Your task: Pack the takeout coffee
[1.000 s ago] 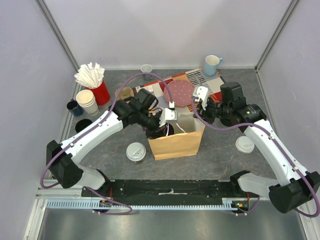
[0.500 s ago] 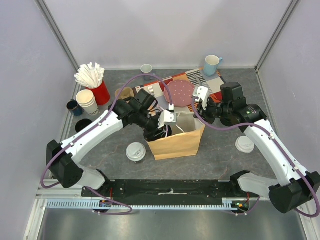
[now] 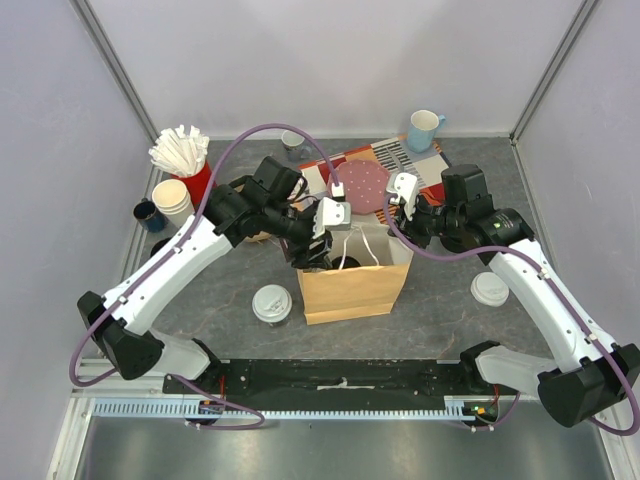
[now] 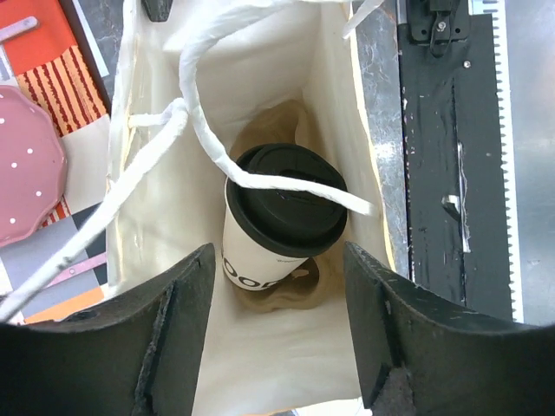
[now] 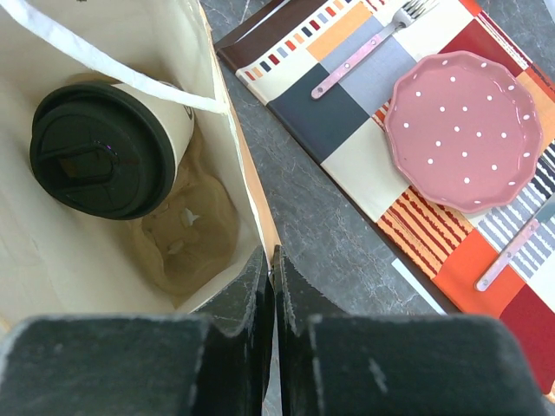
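A brown paper bag point(image 3: 352, 288) stands open mid-table. Upright on its floor is the cream-white takeout coffee with a black lid point(image 4: 282, 217), also seen in the right wrist view point(image 5: 104, 147), with a white bag handle point(image 4: 260, 173) draped over the lid. My left gripper point(image 4: 277, 260) hangs open above that cup, jaws apart and touching nothing; from above it is over the bag's left part point(image 3: 320, 252). My right gripper point(image 5: 274, 256) is shut on the bag's rim at its right back corner point(image 3: 400, 225). The black takeout coffee with a white lid point(image 3: 271, 304) stands on the table left of the bag.
Behind the bag a pink plate point(image 3: 360, 185) lies on a striped placemat point(image 3: 415, 158). A blue mug point(image 3: 423, 128) stands at the back. A red holder of white sticks point(image 3: 185, 160), stacked spare cups point(image 3: 173, 202) and a dark mug point(image 3: 150, 215) are at left. A white lid point(image 3: 489, 288) lies at right.
My left gripper has opened and lifted up and back out of the bag. The right gripper still pinches the rim.
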Controlling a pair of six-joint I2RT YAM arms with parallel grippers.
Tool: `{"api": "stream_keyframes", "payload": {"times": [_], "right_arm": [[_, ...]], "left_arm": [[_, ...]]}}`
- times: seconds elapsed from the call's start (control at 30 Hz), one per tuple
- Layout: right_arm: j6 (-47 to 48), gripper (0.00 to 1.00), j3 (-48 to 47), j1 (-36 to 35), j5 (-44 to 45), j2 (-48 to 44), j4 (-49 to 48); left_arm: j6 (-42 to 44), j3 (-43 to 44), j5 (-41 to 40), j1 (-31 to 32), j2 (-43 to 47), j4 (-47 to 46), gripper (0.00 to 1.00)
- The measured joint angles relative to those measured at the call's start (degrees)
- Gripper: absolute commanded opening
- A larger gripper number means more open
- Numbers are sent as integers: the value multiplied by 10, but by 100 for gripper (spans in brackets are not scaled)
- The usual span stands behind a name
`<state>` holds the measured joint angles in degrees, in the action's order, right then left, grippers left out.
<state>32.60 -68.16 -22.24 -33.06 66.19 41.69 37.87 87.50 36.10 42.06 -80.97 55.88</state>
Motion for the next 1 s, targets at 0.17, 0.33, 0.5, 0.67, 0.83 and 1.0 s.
{"api": "stream_keyframes", "payload": {"times": [0.17, 0.33, 0.5, 0.67, 0.83, 1.0], "right_arm": [[0, 11, 0, 0, 0, 0, 0], [-2, 12, 0, 0, 0, 0, -1], [-9, 26, 0, 0, -1, 0, -4], [-24, 55, 0, 0, 0, -1, -8], [-43, 74, 0, 0, -1, -7, -17], [-63, 94, 0, -1, -2, -13, -23]], "left_arm": [[-31, 0, -7, 0, 16, -20, 80], [-79, 11, -29, -2, 25, -57, 84], [-131, 25, -45, -14, 42, -94, 87], [-176, 29, -50, -63, 68, -118, 88], [-219, 23, -61, -112, 93, -143, 89], [-257, -19, -74, -151, 130, -168, 89]]}}
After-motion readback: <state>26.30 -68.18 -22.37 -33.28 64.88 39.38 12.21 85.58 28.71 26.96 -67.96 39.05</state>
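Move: The left hand hangs empty over the left end of the bag's opening, the coffee cup about 6 cm to its right, 1 cm nearer and 10 cm below. The bag's middle is some 8 cm to its right, level ahead, 12 cm down; the cup carrier 20 cm ahead and 16 cm left, the white lids 11 cm left and level, both about 24 cm down. The right hand pinches the bag's far right rim; the bag's middle is 9 cm left, 6 cm back and 11 cm down, the cup 10 cm left, 7 cm back and 9 cm down, the pink plate 20 cm ahead, 5 cm left and 22 cm down. Upward first, the empty left hand climbs about 10 cm clear of the bag, then also sweeps forward and left some 7 cm each, away from the cup, opening wide while its wrist swings roughly 35 degrees counter-clockwise and its fingers level out. The right hand holds the rim for the first half, then spreads its fingers wide, lets go and rises slightly. ##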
